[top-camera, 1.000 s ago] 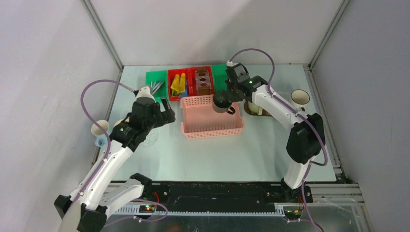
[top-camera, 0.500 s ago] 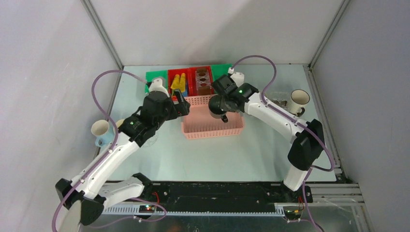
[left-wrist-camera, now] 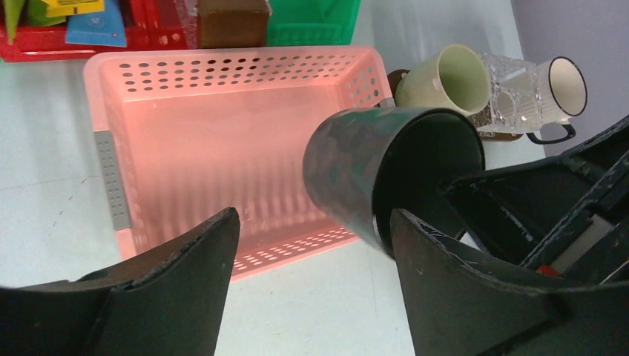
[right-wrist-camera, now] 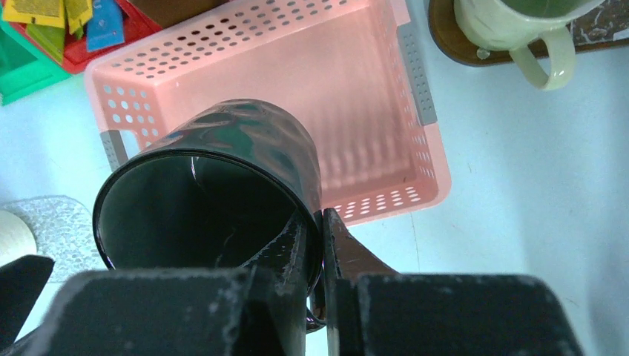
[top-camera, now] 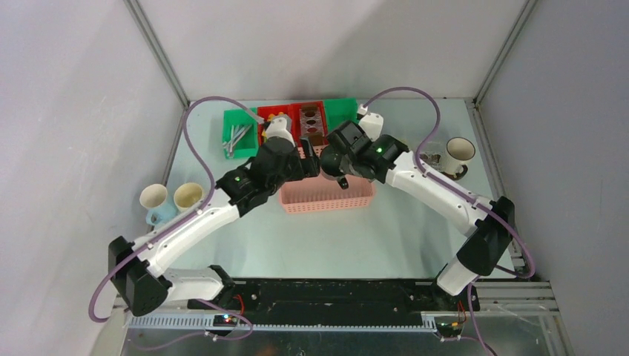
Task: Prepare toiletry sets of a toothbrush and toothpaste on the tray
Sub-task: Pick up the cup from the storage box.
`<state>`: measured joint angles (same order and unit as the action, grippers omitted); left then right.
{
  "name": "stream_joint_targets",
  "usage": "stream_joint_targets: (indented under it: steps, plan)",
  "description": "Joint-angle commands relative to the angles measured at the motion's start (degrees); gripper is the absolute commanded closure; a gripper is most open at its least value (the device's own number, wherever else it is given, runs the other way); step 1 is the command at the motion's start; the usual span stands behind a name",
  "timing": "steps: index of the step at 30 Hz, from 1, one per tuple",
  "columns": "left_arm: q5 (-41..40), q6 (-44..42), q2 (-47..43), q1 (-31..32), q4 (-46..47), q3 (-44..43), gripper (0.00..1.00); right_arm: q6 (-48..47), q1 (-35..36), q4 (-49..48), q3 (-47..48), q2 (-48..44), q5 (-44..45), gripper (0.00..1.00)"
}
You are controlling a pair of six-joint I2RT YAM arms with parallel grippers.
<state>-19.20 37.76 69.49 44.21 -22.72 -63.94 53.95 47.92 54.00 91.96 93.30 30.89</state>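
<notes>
My right gripper (right-wrist-camera: 320, 222) is shut on the wall of a dark mug (right-wrist-camera: 222, 148), one finger inside the rim and one outside. It holds the mug tilted over the pink basket. The left gripper (left-wrist-camera: 311, 245) is open and faces that mug (left-wrist-camera: 378, 170), whose rim lies close to the right-hand finger (left-wrist-camera: 452, 274). The brown tray (right-wrist-camera: 443, 37) carries a cream mug (right-wrist-camera: 512, 22); in the top view my right arm hides most of it. Thin brushes (top-camera: 236, 136) lie in a green bin and small packets (left-wrist-camera: 81, 15) in a red bin.
The pink lattice basket (top-camera: 326, 194) sits mid-table under both grippers. Two pale cups (top-camera: 169, 198) stand at the left edge. A white dark-rimmed mug (top-camera: 460, 152) and a clear patterned glass piece (left-wrist-camera: 508, 89) are at the right. A clear patterned disc (right-wrist-camera: 52, 222) lies left of the basket.
My left arm has swung right from the brush bin to the basket and its jaws have narrowed a little. The right gripper has lifted the dark mug a little higher.
</notes>
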Motion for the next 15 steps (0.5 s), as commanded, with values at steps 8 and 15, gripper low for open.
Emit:
stream_joint_targets:
  steps: [8,15]
  plan:
    - [-1.2,-0.5,5.7,2.6,3.7,-4.6,0.31,4.8,2.6,-3.1,-0.9,-2.7,4.8,1.00]
    - [-4.2,-1.4,8.1,3.2,1.7,-3.6,0.44,5.9,3.7,-2.6,-0.3,-1.5,5.4,1.00]
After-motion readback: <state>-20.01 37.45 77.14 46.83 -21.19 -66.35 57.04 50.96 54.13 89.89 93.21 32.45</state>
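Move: The dark cup, already held by the right gripper at its rim, has its middle about 6 cm right of the left hand, 2 cm ahead and 3 cm below. From the right hand, the cup's middle is some 4 cm left, 2 cm ahead and 2 cm down; the left gripper waits roughly 10 cm left, level in reach and 1 cm up. The pink storage box's middle is about 4 cm right, 1 cm back and 15 cm below the left hand. Rightward and down, about 3 cm each way, the left hand eases onto the near side of the dark cup, its fingers narrowing by about a quarter but still well open, one going inside the mouth and the other staying outside the wall. The right hand keeps its pinch on the rim and draws the cup back, left and slightly down, some 2 cm in all, towards the left gripper. ##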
